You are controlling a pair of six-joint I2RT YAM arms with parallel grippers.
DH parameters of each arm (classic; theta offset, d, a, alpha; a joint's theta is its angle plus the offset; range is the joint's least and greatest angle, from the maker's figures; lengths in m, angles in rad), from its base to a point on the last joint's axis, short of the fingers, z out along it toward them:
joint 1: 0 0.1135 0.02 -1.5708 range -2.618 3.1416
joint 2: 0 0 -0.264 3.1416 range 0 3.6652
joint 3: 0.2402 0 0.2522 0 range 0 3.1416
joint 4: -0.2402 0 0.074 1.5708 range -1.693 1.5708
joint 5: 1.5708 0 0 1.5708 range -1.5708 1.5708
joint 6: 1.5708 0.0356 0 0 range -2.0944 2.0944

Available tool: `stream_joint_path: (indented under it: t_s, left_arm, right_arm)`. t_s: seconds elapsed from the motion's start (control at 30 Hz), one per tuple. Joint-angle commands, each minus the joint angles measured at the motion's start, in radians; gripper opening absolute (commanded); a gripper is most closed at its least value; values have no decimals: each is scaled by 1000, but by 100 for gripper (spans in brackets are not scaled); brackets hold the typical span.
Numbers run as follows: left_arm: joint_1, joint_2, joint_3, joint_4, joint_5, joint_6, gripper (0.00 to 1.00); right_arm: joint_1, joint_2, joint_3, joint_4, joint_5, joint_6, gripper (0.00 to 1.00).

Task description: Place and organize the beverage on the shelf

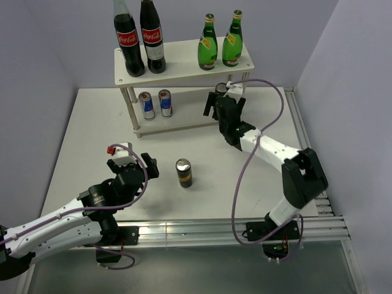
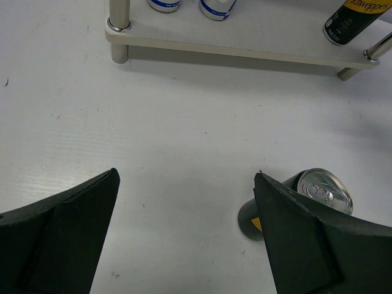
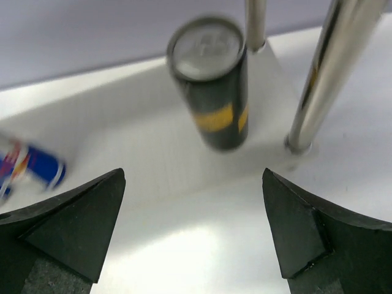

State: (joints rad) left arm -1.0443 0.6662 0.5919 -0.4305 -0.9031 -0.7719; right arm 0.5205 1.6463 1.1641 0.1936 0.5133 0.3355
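The white two-tier shelf (image 1: 184, 56) stands at the back. Two green bottles (image 1: 220, 43) stand on the right of its top board. Two blue-and-silver cans (image 1: 155, 104) stand on the left of the lower board. One dark gold-banded can (image 3: 211, 92) stands at the right end of the lower board, just in front of my open, empty right gripper (image 3: 193, 177), which also shows in the top view (image 1: 219, 99). The other dark can (image 1: 184, 173) stands on the table. My left gripper (image 1: 133, 162) is open and empty to its left; in the left wrist view this can (image 2: 321, 191) shows behind the right finger (image 2: 306, 239).
Two tall cola bottles (image 1: 139, 37) stand on the left of the top board. A shiny shelf leg (image 3: 318, 79) rises just right of the dark can on the lower board. A metal rail (image 1: 309, 147) runs along the table's right edge.
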Motion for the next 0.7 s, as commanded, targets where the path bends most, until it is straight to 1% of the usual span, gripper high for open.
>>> stream_joint_path:
  t_s: [0.0,0.03,0.1,0.13,0.2,0.23,0.27,0.33,0.37,0.43,0.5,0.6,0.67]
  left_arm:
    - [-5,4,0,19,-7,8,98]
    - [-3,6,0,19,-7,8,98]
    - [-6,10,2,21,-5,10,98]
    - [-6,12,3,19,-6,10,98]
    - [-6,15,5,18,-5,8,98]
    - [-6,18,5,18,-10,10,98]
    - [-8,18,5,18,-8,6,98]
    - [-10,16,5,18,-11,8,99]
    - [-11,15,3,18,-10,8,98]
    - [-13,9,2,19,-11,6,99]
    - [-11,9,2,21,-11,6,99]
    - [-13,12,3,18,-16,5,99]
    - [-13,12,3,15,-16,2,98]
  right_arm:
    - [67,-164,-99,-17,7,36,100]
    - [122,-201,-163,-17,42,37,100]
    - [189,-322,-234,-28,74,46,100]
    - [258,-415,-315,-23,56,57,100]
    - [330,-517,-412,21,33,65,100]
    - [369,-610,-494,32,24,69,100]
    - [445,-653,-532,43,43,76,100]
    - [524,-764,-613,34,50,97,100]
    - [585,-792,-633,9,72,103,100]
    - [639,-851,-681,-20,65,122,100]
    - [685,-864,-713,-11,-19,134,100]
    - [697,-820,-771,59,-140,142,100]
    - [711,-760,-793,133,-139,155,100]
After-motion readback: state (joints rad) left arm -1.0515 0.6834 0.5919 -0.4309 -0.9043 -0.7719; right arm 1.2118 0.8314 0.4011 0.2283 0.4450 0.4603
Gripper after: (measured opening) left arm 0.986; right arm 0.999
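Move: The can left on the table lies about 22 cm back, 16 cm to the left and 12 cm below the right hand, which is open and already clear of the shelf. The black can on the lower shelf stands about 11 cm ahead, 2 cm right and 8 cm down; the shelf's right front post is 7 cm ahead and 8 cm right. From the left hand, the table can is some 16 cm right, 3 cm ahead and 10 cm below. Pull the empty right gripper quickly back from the shelf, about 30 cm, easing left by a third of that, towards the can on the table. Keep the height nearly level, then begin to sink, and swing the wrist some 40 degrees counter-clockwise so the fingers face the table can. Leave the fingers wide open, touching nothing. ##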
